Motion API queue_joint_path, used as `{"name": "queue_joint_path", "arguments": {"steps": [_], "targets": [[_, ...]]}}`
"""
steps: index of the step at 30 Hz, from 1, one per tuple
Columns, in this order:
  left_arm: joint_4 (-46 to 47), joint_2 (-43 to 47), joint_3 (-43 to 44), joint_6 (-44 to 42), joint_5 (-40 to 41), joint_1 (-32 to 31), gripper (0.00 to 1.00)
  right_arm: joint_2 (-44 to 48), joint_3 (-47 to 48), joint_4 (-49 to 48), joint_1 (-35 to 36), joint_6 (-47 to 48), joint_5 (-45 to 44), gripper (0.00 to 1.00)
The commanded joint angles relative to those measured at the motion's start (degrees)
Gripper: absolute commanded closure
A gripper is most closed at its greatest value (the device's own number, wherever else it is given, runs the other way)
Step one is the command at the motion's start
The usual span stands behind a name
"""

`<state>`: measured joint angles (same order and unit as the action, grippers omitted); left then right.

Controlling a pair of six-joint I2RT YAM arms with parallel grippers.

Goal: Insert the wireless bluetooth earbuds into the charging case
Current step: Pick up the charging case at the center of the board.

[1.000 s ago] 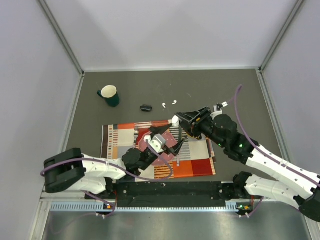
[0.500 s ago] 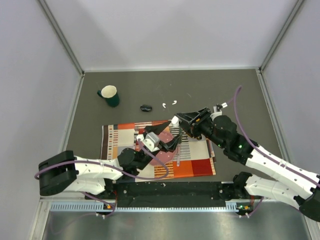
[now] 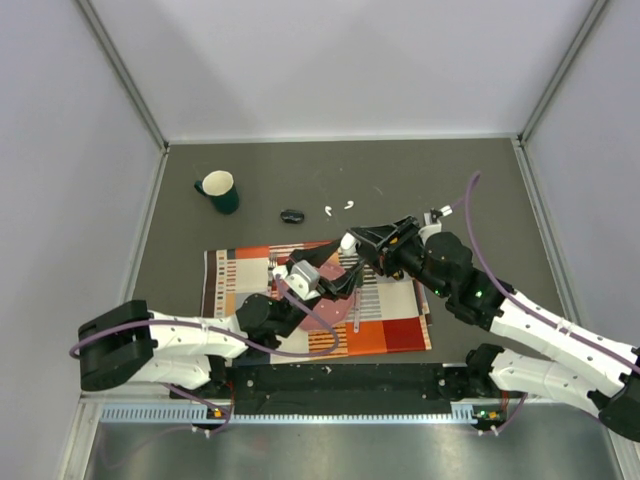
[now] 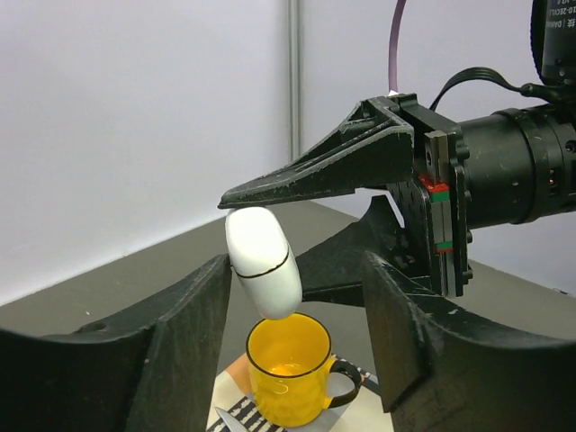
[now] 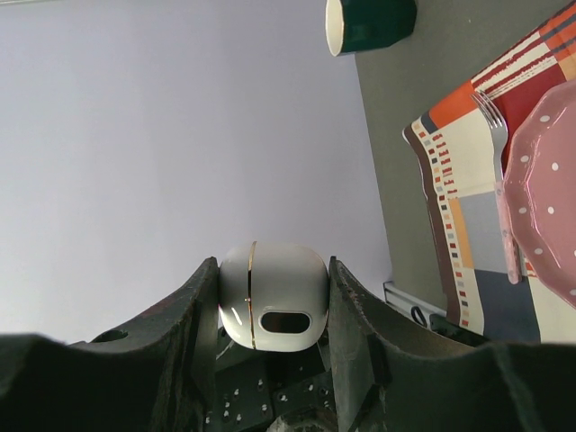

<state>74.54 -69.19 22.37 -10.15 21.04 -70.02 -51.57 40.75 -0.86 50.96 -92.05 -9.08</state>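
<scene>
My right gripper (image 3: pixel 352 241) is shut on the charging case (image 3: pixel 348 241), a white rounded box with a thin seam and a dark oval mark, and holds it in the air above the placemat. In the right wrist view the case (image 5: pixel 273 295) sits between both fingers. In the left wrist view the case (image 4: pixel 263 261) hangs from the right fingers (image 4: pixel 324 169). My left gripper (image 3: pixel 335 276) is open and empty just below and left of the case, its jaws (image 4: pixel 297 333) wide apart. The two white earbuds (image 3: pixel 328 210) (image 3: pixel 348 205) lie on the grey table beyond the placemat.
A striped placemat (image 3: pixel 240 275) holds a pink plate (image 5: pixel 544 180) and a fork (image 5: pixel 490 117). A yellow mug (image 4: pixel 288 378) stands beneath the case in the left wrist view. A green mug (image 3: pixel 218 190) stands back left. A black oval object (image 3: pixel 291 216) lies near the earbuds.
My left gripper has risen and moved a little left and back, closer under the case. My right gripper has barely shifted and keeps hold of the case.
</scene>
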Motion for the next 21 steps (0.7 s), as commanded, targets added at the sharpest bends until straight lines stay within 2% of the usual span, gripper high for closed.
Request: {"name": "queue_joint_path", "arguments": {"steps": [1, 6, 17, 21], "targets": [[21.2, -1.2, 2.9, 0.9, 0.6, -0.2, 0.38, 0.1, -0.1, -3.3, 0.9, 0.4, 0.2, 1.00], [21.2, -1.6, 2.8, 0.6, 2.1, -0.1, 0.51, 0.3, -0.3, -4.0, 0.9, 0.5, 0.9, 1.00], [21.2, -2.5, 3.8, 0.4, 2.0, -0.1, 0.66, 1.0, -1.6, -4.8, 1.0, 0.3, 1.7, 1.00], [21.2, -2.8, 3.8, -0.3, 2.5, -0.1, 0.85, 1.4, -1.6, -4.7, 1.0, 1.9, 3.2, 1.00]]}}
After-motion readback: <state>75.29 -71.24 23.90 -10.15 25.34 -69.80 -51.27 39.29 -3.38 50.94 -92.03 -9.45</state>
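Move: The charging case is some 2 cm ahead of the left gripper's hand point, level with it in height and neither left nor right, and lies right at the right gripper's hand point, already pinched there. Well below the left gripper, the yellow mug stands about 8 cm ahead and 10 cm to the right, roughly 22 cm down. The pink plate lies about 7 cm to the left and 1 cm back, some 26 cm down. Bring the left gripper forward about 1.5 cm at the same height, turning it about 5 degrees counter-clockwise, so its open fingers come around the charging case. Close them on the way until they pinch the case's sides at its lower half, while the right gripper holds nearly still and keeps its grip on the case. ##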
